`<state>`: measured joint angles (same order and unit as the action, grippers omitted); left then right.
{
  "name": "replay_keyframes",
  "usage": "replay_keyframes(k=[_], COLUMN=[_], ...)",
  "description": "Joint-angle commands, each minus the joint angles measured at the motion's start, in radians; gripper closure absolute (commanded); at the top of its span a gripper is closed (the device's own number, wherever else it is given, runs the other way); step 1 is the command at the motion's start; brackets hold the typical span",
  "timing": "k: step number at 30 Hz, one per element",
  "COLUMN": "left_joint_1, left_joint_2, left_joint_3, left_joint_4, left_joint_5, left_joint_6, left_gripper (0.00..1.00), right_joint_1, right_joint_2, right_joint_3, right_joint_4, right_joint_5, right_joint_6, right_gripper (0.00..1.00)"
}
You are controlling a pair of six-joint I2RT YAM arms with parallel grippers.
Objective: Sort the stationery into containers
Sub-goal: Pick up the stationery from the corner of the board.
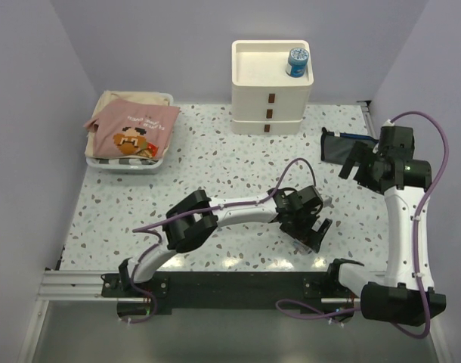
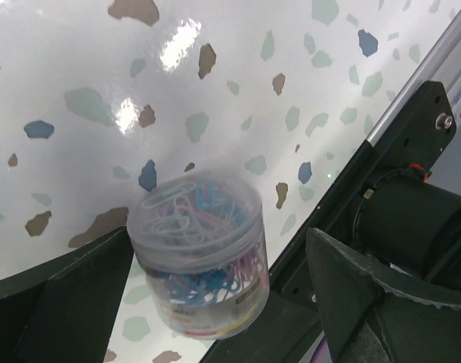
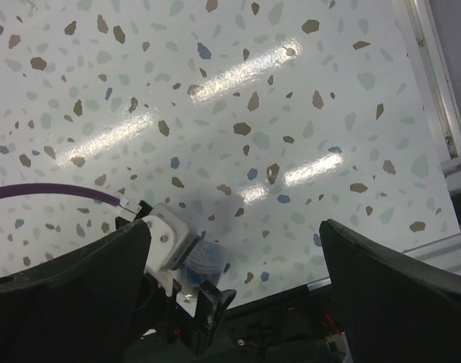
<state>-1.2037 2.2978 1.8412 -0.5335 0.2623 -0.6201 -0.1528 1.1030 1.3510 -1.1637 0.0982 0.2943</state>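
Note:
A clear round jar of coloured paper clips [image 2: 196, 253] stands on the speckled table near its front edge. My left gripper [image 2: 215, 302] is open around it; the jar sits close to the left finger [image 2: 57, 302], with a wide gap to the right one. In the top view the left gripper [image 1: 314, 227] hides the jar. The right wrist view shows the jar [image 3: 206, 261] under the left gripper. My right gripper [image 3: 234, 287] is open and empty, hovering by the navy pouch [image 1: 338, 147], where a blue pen [image 1: 353, 135] lies. The cream drawer unit [image 1: 270, 94] carries a small blue jar [image 1: 297, 62] on its tray top.
A white basket [image 1: 102, 162] with folded pink cloth sits at the back left. The black base rail [image 2: 412, 128] runs just beside the jar along the table's front edge. Purple walls close in the back and both sides.

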Motion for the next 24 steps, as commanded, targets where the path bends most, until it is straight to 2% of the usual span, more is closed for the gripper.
replay_keyframes(k=[1,4,11,15,18,23,24], left_joint_1=[-0.002,0.0,0.013,0.013,-0.002,0.0,0.001], left_joint_2=[0.054,0.057,0.009,0.032,0.087,0.144,0.15], left_joint_3=[0.029,0.01,-0.086,-0.138,-0.132,-0.102,-0.099], left_joint_4=[0.013,0.001,-0.091,-0.125,-0.103,-0.053,-0.043], left_joint_5=[0.006,0.002,-0.038,-0.132,-0.136,-0.101,-0.057], left_joint_6=[-0.018,-0.015,0.034,0.034,0.058,0.094,0.111], left_gripper=[0.0,0.0,0.1,0.25,0.36,0.4,0.42], right_joint_1=[-0.007,-0.007,-0.008,-0.01,-0.011,-0.013,-0.013], right_joint_2=[-0.028,-0.025,-0.009,-0.011,-0.022,-0.038,-0.049], right_joint_3=[-0.009,-0.013,0.017,0.014,0.004,0.0,0.0], right_joint_4=[0.015,0.022,0.028,0.038,0.042,0.041,0.041], right_joint_5=[-0.029,-0.031,-0.037,-0.046,-0.031,-0.008,-0.003], right_joint_6=[-0.021,-0.015,0.008,0.022,0.016,-0.004,-0.006], right_gripper=[0.01,0.01,0.01,0.01,0.01,0.01,0.01])
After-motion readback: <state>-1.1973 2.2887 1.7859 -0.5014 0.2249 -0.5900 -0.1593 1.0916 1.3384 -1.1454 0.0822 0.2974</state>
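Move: The jar of paper clips is already between the left hand's wide-open fingers, its middle about 1 cm ahead, 1 cm to the left and 2 cm below the hand point, nearer one finger than the other. The table's near edge runs some 8 cm behind the hand, level with it sideways and 4 cm lower; no other loose item stands close by. From the right hand the jar is roughly 10 cm back, 15 cm left and 22 cm down. The clip jar gets pinched across its sides: the left fingers, wide open at first, shut by about a third until both pads bear on its wall. Meanwhile the left hand sinks about 1.5 cm and, after a slight dip to the right, eases some 1 cm left and a little forward to centre on the jar, its tilt hardly changing. ##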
